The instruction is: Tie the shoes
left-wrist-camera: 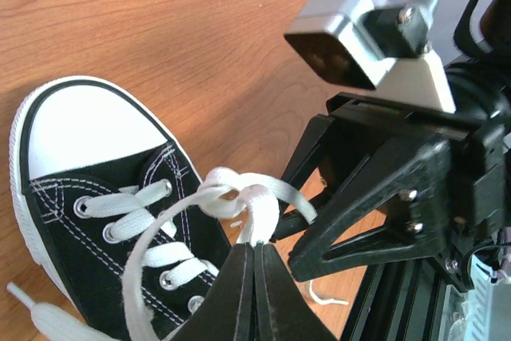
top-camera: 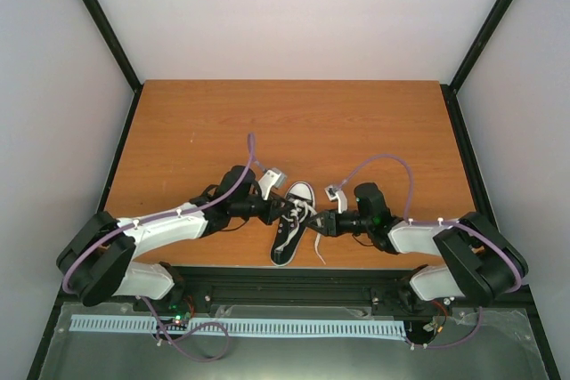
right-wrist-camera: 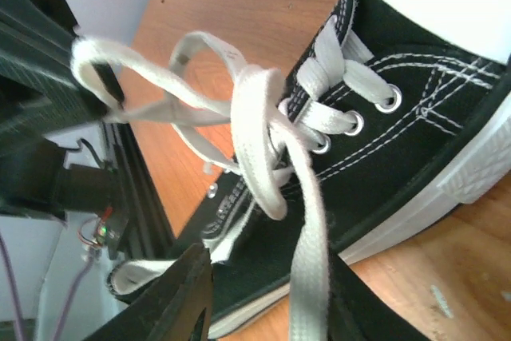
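Note:
The small black sneaker (top-camera: pixel 292 224) with a white toe cap lies on the wooden table between my arms, toe pointing away. My left gripper (top-camera: pixel 277 212) is at its left side. In the left wrist view it (left-wrist-camera: pixel 255 247) is shut on a white lace loop (left-wrist-camera: pixel 259 213) just beside the half-made knot (left-wrist-camera: pixel 223 195). My right gripper (top-camera: pixel 319 224) is at the shoe's right side. In the right wrist view it (right-wrist-camera: pixel 267 271) is open, with a loose lace strand (right-wrist-camera: pixel 307 237) hanging down between the jaws next to the right finger (right-wrist-camera: pixel 359 309). The shoe (right-wrist-camera: pixel 399 157) fills that view.
A black metal rail (top-camera: pixel 294 278) runs along the table's near edge just behind the shoe's heel. The wooden table (top-camera: pixel 294 122) stretches away beyond the toe, with white walls around it. A loose white lace end lies on the wood near the rail.

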Controlling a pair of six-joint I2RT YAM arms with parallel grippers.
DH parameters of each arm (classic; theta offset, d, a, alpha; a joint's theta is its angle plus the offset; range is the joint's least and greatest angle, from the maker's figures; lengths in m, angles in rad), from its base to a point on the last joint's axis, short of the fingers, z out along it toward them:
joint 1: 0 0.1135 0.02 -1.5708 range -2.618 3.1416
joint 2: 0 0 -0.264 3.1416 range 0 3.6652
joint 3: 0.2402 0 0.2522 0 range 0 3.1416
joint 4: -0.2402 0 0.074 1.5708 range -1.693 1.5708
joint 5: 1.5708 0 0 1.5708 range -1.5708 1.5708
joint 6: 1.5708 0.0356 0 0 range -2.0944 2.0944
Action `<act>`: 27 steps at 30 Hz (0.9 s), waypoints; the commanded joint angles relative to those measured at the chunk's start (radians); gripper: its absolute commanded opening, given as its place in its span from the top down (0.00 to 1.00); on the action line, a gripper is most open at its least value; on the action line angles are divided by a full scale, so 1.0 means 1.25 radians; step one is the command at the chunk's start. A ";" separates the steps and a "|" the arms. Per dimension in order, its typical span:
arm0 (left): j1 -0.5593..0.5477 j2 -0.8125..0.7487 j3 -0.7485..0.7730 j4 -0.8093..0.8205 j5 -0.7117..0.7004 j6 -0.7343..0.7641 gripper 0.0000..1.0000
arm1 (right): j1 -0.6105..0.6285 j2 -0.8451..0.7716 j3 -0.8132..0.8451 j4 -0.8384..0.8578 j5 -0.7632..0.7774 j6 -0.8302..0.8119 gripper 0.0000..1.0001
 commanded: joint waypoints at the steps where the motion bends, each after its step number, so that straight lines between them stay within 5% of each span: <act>1: -0.008 -0.026 0.051 0.005 -0.005 -0.047 0.99 | -0.003 0.021 -0.002 -0.015 0.027 -0.031 0.75; 6: -0.008 -0.022 0.104 0.061 0.018 -0.118 0.99 | -0.002 0.032 -0.001 -0.016 0.038 -0.033 0.96; 18: -0.008 0.073 0.201 0.158 0.118 -0.274 0.99 | -0.001 0.036 0.002 -0.024 0.066 -0.030 0.97; 22: -0.007 0.045 0.224 0.058 0.075 -0.237 0.99 | -0.001 0.034 0.002 -0.029 0.076 -0.029 0.97; 27: 0.002 -0.044 0.245 -0.199 -0.111 -0.118 0.99 | -0.001 -0.001 -0.001 -0.095 0.132 -0.017 0.97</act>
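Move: The left hand already pinches a lace above the shoe; the white toe cap lies about 6 cm ahead of this hand, 3 cm to its right and 8 cm below, and the shoe's middle some 2 cm back, level sideways, 8 below. The right hand's half-open fingers are around a lace strand, at its hand point and roughly 3 cm back, 5 cm right and 4 cm below the left hand. From the right hand the toe cap is 9 ahead, 2 left, 4 below; the shoe's middle 1 ahead, 5 left, 4 below. The right fingers quickly shut on the lace strand between them and keep it pinched low beside the shoe, that hand sinking about 2.5 cm and easing a centimetre to the right. Meanwhile the left hand, keeping its hold on its lace, draws it up some 9 cm, also to the right and forward over the toe end, its fingers tipping upward about 15 degrees before it slows and comes back a centimetre to the left. ##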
